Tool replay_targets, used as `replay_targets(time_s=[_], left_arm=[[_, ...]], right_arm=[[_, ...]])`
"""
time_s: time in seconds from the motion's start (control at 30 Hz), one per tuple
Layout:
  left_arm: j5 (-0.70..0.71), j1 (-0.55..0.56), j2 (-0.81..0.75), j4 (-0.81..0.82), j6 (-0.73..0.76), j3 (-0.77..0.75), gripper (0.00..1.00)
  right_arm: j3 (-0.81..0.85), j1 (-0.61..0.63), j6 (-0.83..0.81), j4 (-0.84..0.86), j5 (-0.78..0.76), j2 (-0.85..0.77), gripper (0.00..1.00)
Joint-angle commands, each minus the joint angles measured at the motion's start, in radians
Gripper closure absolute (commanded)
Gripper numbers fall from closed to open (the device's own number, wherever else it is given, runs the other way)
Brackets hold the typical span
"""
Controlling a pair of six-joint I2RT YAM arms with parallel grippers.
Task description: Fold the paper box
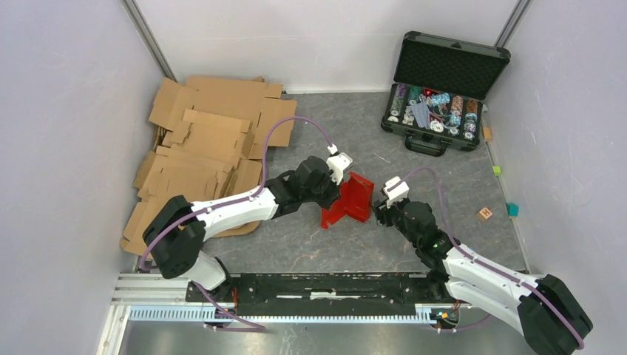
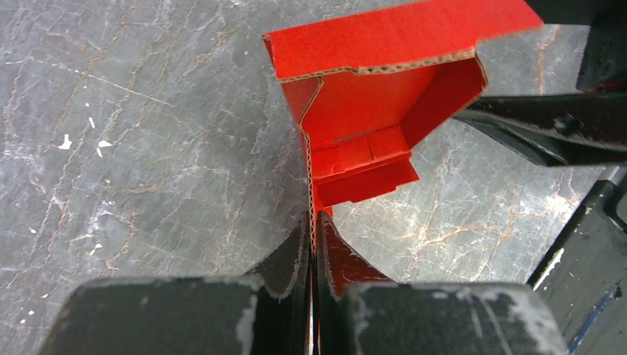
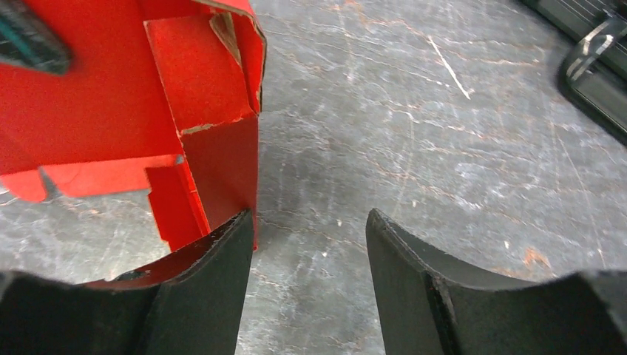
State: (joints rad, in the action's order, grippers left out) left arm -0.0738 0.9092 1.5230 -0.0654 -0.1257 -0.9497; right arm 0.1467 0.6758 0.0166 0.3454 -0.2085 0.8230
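The red paper box (image 1: 353, 198) stands partly folded at the table's middle, walls raised and a flap lying toward the left. My left gripper (image 1: 336, 186) is shut on the edge of one side wall; in the left wrist view the corrugated edge of the paper box (image 2: 370, 140) runs straight down between my fingertips (image 2: 296, 248). My right gripper (image 1: 381, 212) is open just right of the box. In the right wrist view its left finger (image 3: 222, 259) touches the box's outer wall (image 3: 214, 163), with only bare table between the jaws (image 3: 310, 229).
Brown corrugated cardboard sheets (image 1: 207, 148) lie piled at the back left. An open black case of poker chips (image 1: 440, 103) stands at the back right. Small blocks (image 1: 485, 214) lie near the right wall. Grey walls close in on both sides.
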Motion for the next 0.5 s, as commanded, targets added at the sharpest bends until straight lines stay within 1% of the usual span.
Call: replay_targets(time_s=[0.0,0.07,0.17,0.27,0.47], left_arm=[[-0.057,0.017,0.009,-0.042,0.027,-0.010,0.93],[-0.054,0.017,0.007,-0.043,0.028,-0.009,0.93],[-0.045,0.017,0.008,-0.048,0.028,-0.010,0.93],[-0.046,0.016,0.012,-0.051,0.029,-0.015,0.93],[-0.046,0.017,0.010,-0.052,0.031,-0.014,0.93]], right_arm=[[0.008,0.010,-0.007,0.170,0.197,-0.002,0.36],[0.004,0.010,-0.007,0.176,0.205,0.000,0.37],[-0.001,0.010,-0.001,0.192,0.276,0.010,0.37],[-0.003,0.010,0.004,0.197,0.301,0.024,0.38],[-0.003,0.010,0.007,0.197,0.290,0.035,0.41]])
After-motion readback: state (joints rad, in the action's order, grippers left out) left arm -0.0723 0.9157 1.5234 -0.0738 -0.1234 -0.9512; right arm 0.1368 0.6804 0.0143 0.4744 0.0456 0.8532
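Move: The red paper box's folded tray is about 6 cm to the right hand's left and 4 cm ahead, a little below it, its near side wall just left of the open fingers. Thirteen centimetres left of the right hand and 2 ahead is the left gripper, which pinches the box's panel; the lower flap hangs about 14 cm left, 2 back. From the left hand the tray lies some 6 cm right and 1 ahead, slightly lower. The box's near side wall comes between the right hand's parted fingers as that hand swings left about 5 cm, edging back and up nearly 2 cm, and turns some 15 degrees counter-clockwise. One finger enters the tray's mouth, the other stays outside; they remain wide apart. The left hand keeps its pinch on the panel, nudged half a centimetre and returning. ##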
